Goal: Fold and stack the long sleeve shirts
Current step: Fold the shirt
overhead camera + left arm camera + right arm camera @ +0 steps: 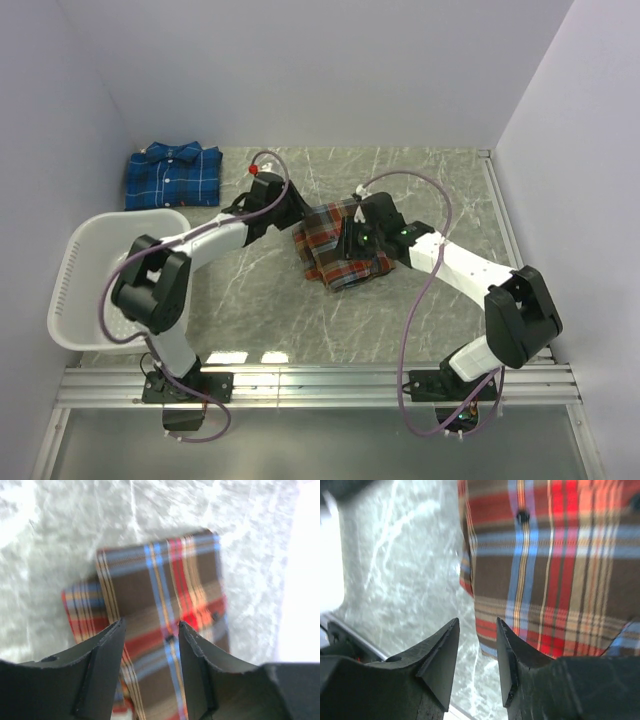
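The red-orange plaid long sleeve shirt [320,240] lies folded into a compact bundle at the middle of the table. My left gripper [293,216] hovers at its left edge, open, with the plaid cloth [165,590] visible below the gap and nothing between the fingers. My right gripper [350,243] is over the bundle's right part, also open; its left finger is over bare table and its right finger [507,650] over the shirt's hem [545,580]. The blue plaid long sleeve shirt [172,176] lies folded at the far left corner.
A white slotted basket [75,290] sits at the left near edge, beside the left arm's base. Grey marbled tabletop [440,190] surrounds the shirts. White walls close the back and both sides; a metal rail [320,380] runs along the near edge.
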Available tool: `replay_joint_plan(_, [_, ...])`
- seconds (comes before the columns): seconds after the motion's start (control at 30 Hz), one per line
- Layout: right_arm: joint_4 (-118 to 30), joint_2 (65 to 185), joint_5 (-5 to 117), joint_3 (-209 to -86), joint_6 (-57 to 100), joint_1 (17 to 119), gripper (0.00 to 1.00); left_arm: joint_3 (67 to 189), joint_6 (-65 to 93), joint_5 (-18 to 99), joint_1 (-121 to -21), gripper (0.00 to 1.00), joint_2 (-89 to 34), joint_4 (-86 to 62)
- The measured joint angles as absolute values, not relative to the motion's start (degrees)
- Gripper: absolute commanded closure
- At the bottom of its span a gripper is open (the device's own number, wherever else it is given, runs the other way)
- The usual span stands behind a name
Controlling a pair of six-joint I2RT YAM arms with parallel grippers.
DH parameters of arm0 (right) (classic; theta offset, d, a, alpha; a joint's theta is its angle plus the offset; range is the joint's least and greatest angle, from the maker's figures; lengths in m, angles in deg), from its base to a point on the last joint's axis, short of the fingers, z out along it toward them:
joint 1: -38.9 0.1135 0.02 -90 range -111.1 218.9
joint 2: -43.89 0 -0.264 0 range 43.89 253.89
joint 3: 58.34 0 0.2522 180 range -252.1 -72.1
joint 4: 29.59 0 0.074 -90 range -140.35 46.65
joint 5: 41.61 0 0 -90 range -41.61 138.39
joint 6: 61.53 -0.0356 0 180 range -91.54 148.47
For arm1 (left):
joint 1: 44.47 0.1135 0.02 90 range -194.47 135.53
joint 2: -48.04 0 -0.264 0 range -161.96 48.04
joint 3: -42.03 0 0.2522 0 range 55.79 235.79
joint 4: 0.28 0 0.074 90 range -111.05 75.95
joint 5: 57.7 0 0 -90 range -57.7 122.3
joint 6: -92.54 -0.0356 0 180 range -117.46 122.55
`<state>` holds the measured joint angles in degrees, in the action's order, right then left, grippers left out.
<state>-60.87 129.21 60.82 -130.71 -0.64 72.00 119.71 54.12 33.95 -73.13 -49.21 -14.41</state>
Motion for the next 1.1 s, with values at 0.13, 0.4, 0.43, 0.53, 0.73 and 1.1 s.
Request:
replay_joint_plan(0.13, [-59.87, 129.21, 63.59, -127.8, -0.7, 72.03, 0.58, 124.72, 52.08, 32.27, -72.52, 0.51, -55.22, -17.18])
replay_joint_plan(0.4, [-57.9, 129.19, 67.18, -125.16, -0.66, 72.0, 0.59, 128.02, 51.01, 29.12, -72.04, 0.5, -60.79, -23.35])
replay_joint_plan(0.43, [-57.77, 129.19, 67.48, -125.12, -0.66, 72.03, 0.59, 128.56, 50.84, 28.88, -72.04, 0.51, -61.12, -23.67])
replay_joint_plan(0.53, [-57.0, 129.19, 68.49, -125.09, -0.62, 72.03, 0.6, 131.27, 50.2, 28.31, -72.04, 0.56, -63.11, -24.0])
replay_joint_plan(0.73, [-56.5, 129.21, 69.65, -125.05, -0.31, 72.03, 0.6, 133.31, 49.68, 28.55, -72.04, 0.66, -66.19, -23.3])
replay_joint_plan(1.1, [-56.02, 130.26, 71.55, -125.01, -0.11, 72.03, 0.6, 134.27, 46.88, 30.02, -72.04, 0.99, -67.31, -20.53])
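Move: Ahead of the left hand by about 5 cm, level with it sideways and some 8 cm below, lies the shirt's far left corner; the shirt's near corner is roughly 14 cm back, 6 cm to the right and 10 cm below that hand. From the right hand that near corner lies about 5 cm back, 3 cm left and 10 cm below, with the lower flap's tip some 3 cm back and 8 cm left. Dropping about 7 cm, the half-open left gripper rolls some 10 degrees, its left side rising, and eases forward around 5 cm in all to the shirt's far left corner, where its fingers close and pinch the folded edge. The right hand, still part open, backs off 3 cm or so and sinks about 2 towards the near corner, then nearly stays there. ##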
